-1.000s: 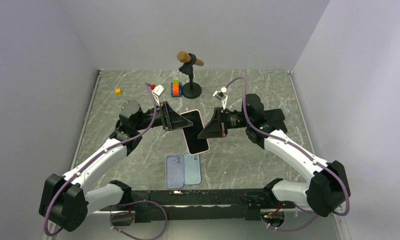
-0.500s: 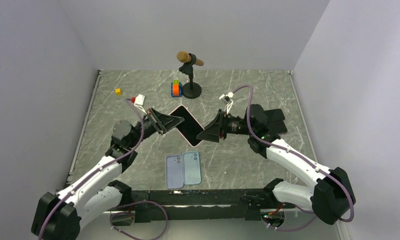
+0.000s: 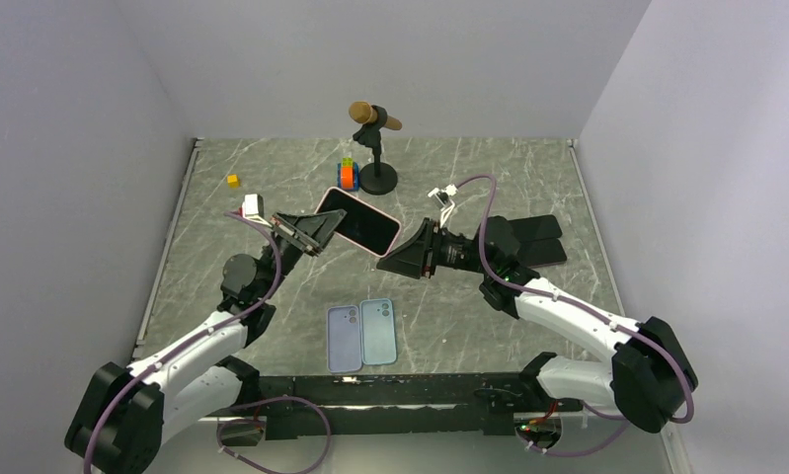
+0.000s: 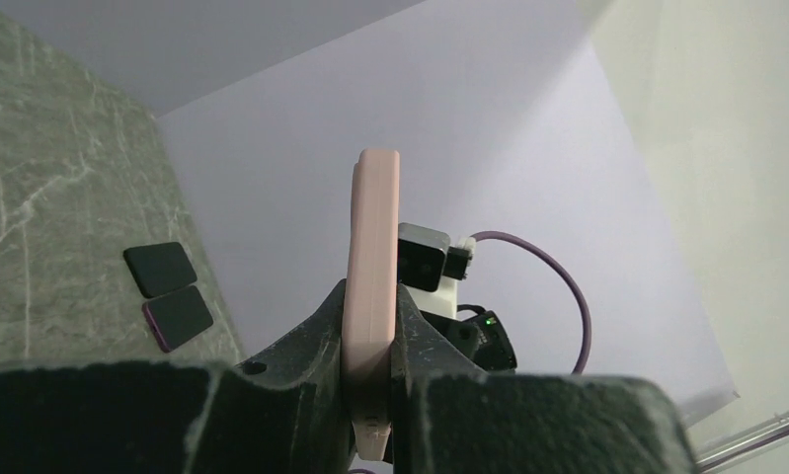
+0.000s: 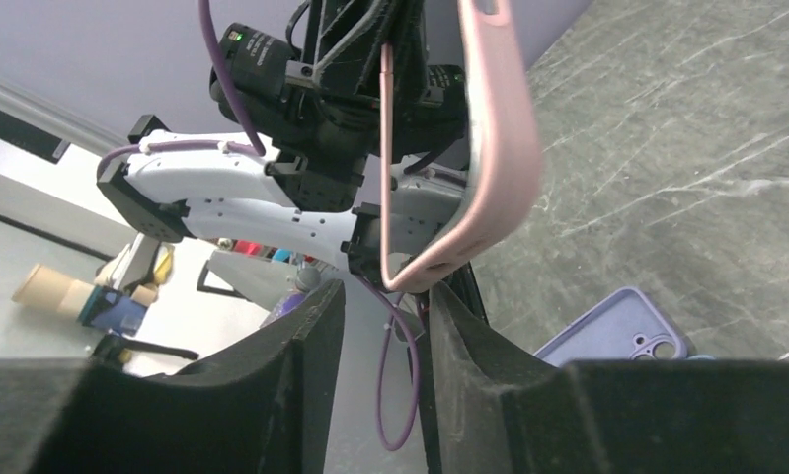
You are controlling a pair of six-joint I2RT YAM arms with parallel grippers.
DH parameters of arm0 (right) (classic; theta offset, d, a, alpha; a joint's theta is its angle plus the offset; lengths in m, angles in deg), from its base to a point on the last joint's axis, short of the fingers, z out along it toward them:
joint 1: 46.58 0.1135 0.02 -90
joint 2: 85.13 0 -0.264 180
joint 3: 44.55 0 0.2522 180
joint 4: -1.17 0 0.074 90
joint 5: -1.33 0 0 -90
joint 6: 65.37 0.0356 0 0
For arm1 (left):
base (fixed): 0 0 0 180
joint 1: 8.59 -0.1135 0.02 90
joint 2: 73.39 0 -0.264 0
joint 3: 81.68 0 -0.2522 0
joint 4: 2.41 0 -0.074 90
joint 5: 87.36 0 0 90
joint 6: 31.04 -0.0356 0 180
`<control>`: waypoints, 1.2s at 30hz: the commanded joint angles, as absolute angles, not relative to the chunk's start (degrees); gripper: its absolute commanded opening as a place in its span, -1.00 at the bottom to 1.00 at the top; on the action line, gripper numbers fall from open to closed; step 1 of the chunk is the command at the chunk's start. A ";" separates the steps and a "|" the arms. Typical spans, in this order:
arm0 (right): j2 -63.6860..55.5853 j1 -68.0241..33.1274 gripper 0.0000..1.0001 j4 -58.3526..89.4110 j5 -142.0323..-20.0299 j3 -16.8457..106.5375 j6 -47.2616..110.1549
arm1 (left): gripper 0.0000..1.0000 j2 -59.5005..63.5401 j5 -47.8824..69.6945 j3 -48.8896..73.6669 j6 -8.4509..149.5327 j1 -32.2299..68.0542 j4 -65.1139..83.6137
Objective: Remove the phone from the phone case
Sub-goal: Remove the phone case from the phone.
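The phone (image 3: 360, 221), dark screen up, sits in a pink phone case (image 4: 370, 257) and is held tilted in the air over the table's middle. My left gripper (image 3: 319, 229) is shut on its left end; in the left wrist view the fingers (image 4: 316, 341) clamp the case's pink edge. My right gripper (image 3: 402, 257) stands open at the phone's lower right corner. Seen from the right wrist, the case's rounded corner (image 5: 425, 276) hangs just past the fingertips (image 5: 316, 321), with neither pad touching it.
A purple case (image 3: 344, 338) and a light blue case (image 3: 377, 331) lie side by side near the front. Two dark phones (image 3: 538, 237) lie behind the right arm. At the back stand a microphone on a stand (image 3: 375, 148), an orange and blue block stack (image 3: 347, 176) and a yellow block (image 3: 233, 181).
The left gripper closed on the phone and swung it up and back to the left. The right gripper let go and now stands open at the phone's corner.
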State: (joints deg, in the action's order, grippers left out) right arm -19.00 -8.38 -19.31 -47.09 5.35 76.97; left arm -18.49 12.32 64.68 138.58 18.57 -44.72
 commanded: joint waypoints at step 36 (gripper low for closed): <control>-13.10 -10.81 -1.00 -29.49 -39.50 5.94 55.05 | -1.00 -10.78 40.97 52.76 158.00 19.96 -60.67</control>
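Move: The left hand still grips the phone in its pink case by the left end, with the phone's middle roughly 5 cm to its right and 1 cm back. From the open right fingers, the case corner lies about 2 cm ahead, 1 cm left and 1 cm up; from the left hand it is some 9 cm right, 6 back and 3 lower. Below on the table, about 22 cm under the right hand, the blue case sits 8 cm back and 3 left, the purple case 8 back and 10 left. The right hand eases forward about 1.5 cm, pinches the case corner and rolls some 15 degrees, left hand holding. ##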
